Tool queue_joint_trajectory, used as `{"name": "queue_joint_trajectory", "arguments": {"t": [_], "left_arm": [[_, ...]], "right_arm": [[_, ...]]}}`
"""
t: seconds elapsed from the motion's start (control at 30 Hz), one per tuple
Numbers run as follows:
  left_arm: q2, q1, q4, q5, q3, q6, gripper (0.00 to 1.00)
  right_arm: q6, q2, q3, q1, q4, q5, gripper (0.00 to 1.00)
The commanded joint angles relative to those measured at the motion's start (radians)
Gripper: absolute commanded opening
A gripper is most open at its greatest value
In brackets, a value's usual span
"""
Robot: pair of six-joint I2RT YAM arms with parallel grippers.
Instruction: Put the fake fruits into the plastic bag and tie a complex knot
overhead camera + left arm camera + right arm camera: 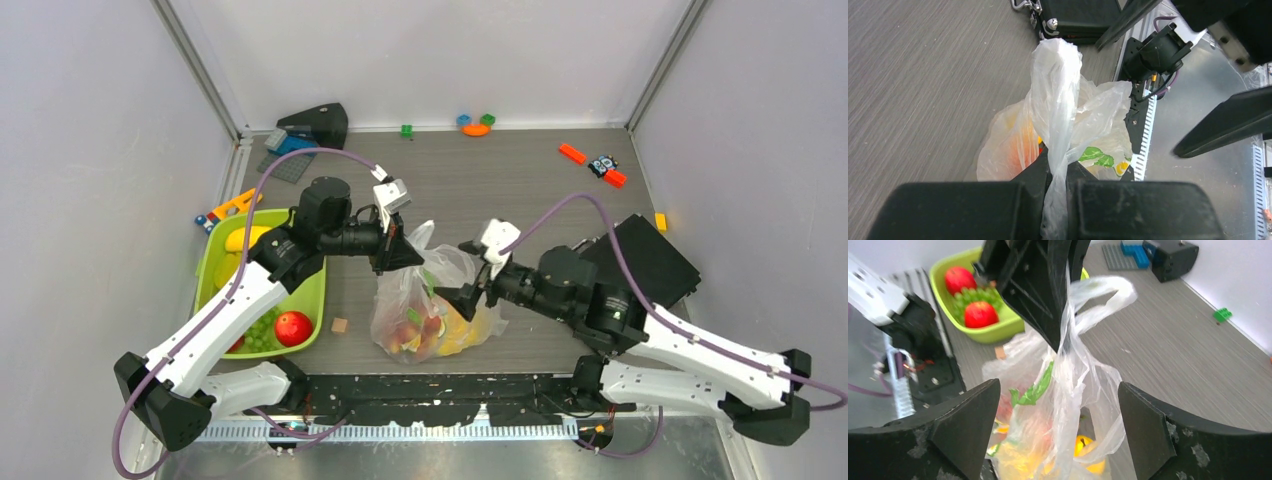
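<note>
The plastic bag (430,310) stands at the table's near middle, with yellow and red fake fruits (455,335) inside it. My left gripper (405,255) is shut on a twisted handle strip of the bag (1058,100), which runs up between its fingers (1058,172). A free handle loop (1108,290) sticks out beside it. My right gripper (1058,390) is open, its jaws wide on either side of the bag's upper part (1073,380) without pinching it. More fruits, a red apple (292,327) and green grapes (262,335), lie in the lime-green tray (212,270). No knot shows in any view.
A black box (645,260) sits behind my right arm. A small wooden cube (340,325) lies between tray and bag. Toy bricks (476,128) and a red-orange piece (575,153) are scattered along the back, with a dark device (315,125) in the back left corner.
</note>
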Motion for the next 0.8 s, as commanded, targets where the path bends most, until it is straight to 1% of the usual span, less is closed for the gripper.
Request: {"name": "queue_joint_trajectory", "arguments": {"t": [0.0, 0.07, 0.23, 0.4, 0.43, 0.47, 0.57, 0.6, 0.63, 0.67, 0.7, 0.73, 0.77], "left_arm": [[-0.017, -0.003, 0.000, -0.009, 0.037, 0.012, 0.00], [-0.018, -0.003, -0.002, -0.012, 0.037, 0.012, 0.00], [-0.020, -0.003, -0.001, -0.018, 0.037, 0.008, 0.00], [-0.022, -0.002, -0.009, -0.018, 0.041, 0.014, 0.00], [-0.024, -0.002, -0.013, -0.023, 0.042, 0.018, 0.00], [-0.025, -0.002, -0.017, -0.027, 0.044, 0.021, 0.00], [-0.026, -0.002, -0.017, -0.031, 0.043, 0.022, 0.00], [-0.025, -0.003, -0.015, -0.024, 0.045, 0.018, 0.00], [-0.024, -0.003, -0.012, -0.017, 0.045, 0.013, 0.00], [-0.024, -0.003, -0.007, -0.010, 0.045, 0.007, 0.00], [-0.024, -0.003, -0.005, -0.005, 0.045, 0.003, 0.00], [-0.025, -0.002, -0.003, -0.002, 0.045, 0.001, 0.00], [-0.025, -0.002, -0.003, -0.001, 0.044, 0.001, 0.00]], "right_arm": [[-0.139, 0.094, 0.050, 0.091, -0.071, 0.242, 0.96], [-0.154, 0.132, 0.070, 0.141, -0.077, 0.299, 0.96], [-0.188, 0.190, 0.084, 0.210, -0.058, 0.418, 0.97], [-0.185, 0.293, 0.133, 0.237, -0.121, 0.638, 0.96], [-0.187, 0.308, 0.138, 0.237, -0.128, 0.664, 0.94], [-0.188, 0.313, 0.138, 0.237, -0.138, 0.727, 0.93], [-0.207, 0.314, 0.129, 0.237, -0.135, 0.834, 0.80], [-0.213, 0.312, 0.121, 0.237, -0.127, 0.877, 0.73], [-0.221, 0.310, 0.113, 0.236, -0.121, 0.897, 0.70], [-0.228, 0.310, 0.109, 0.236, -0.112, 0.927, 0.63], [-0.229, 0.309, 0.104, 0.232, -0.104, 0.938, 0.59], [-0.228, 0.307, 0.101, 0.230, -0.098, 0.953, 0.52], [-0.227, 0.297, 0.094, 0.228, -0.084, 0.956, 0.47]]}}
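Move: The right hand is empty and wide open. The loose side of the bag's mouth lies about 3 cm ahead of it and some 6 cm below, in line sideways. The left gripper's pinch on the bag is roughly 5 cm to its left, 2 cm ahead and 4 cm lower; the bagged fruit sits some 22 cm below, 3 cm back and 2 cm left. From the left hand, the loose side is about 5 cm right, 1 cm ahead and 2 cm down. Loose bag film comes between the right fingers beside the left gripper's pinch, as they close from wide open to a bit over half. The right hand first drops about 6 cm, easing left, then reaches some 5 cm forward and back to the right, its fingers tipping down roughly 30 degrees and swinging clockwise. The left hand keeps its pinch and holds still. ##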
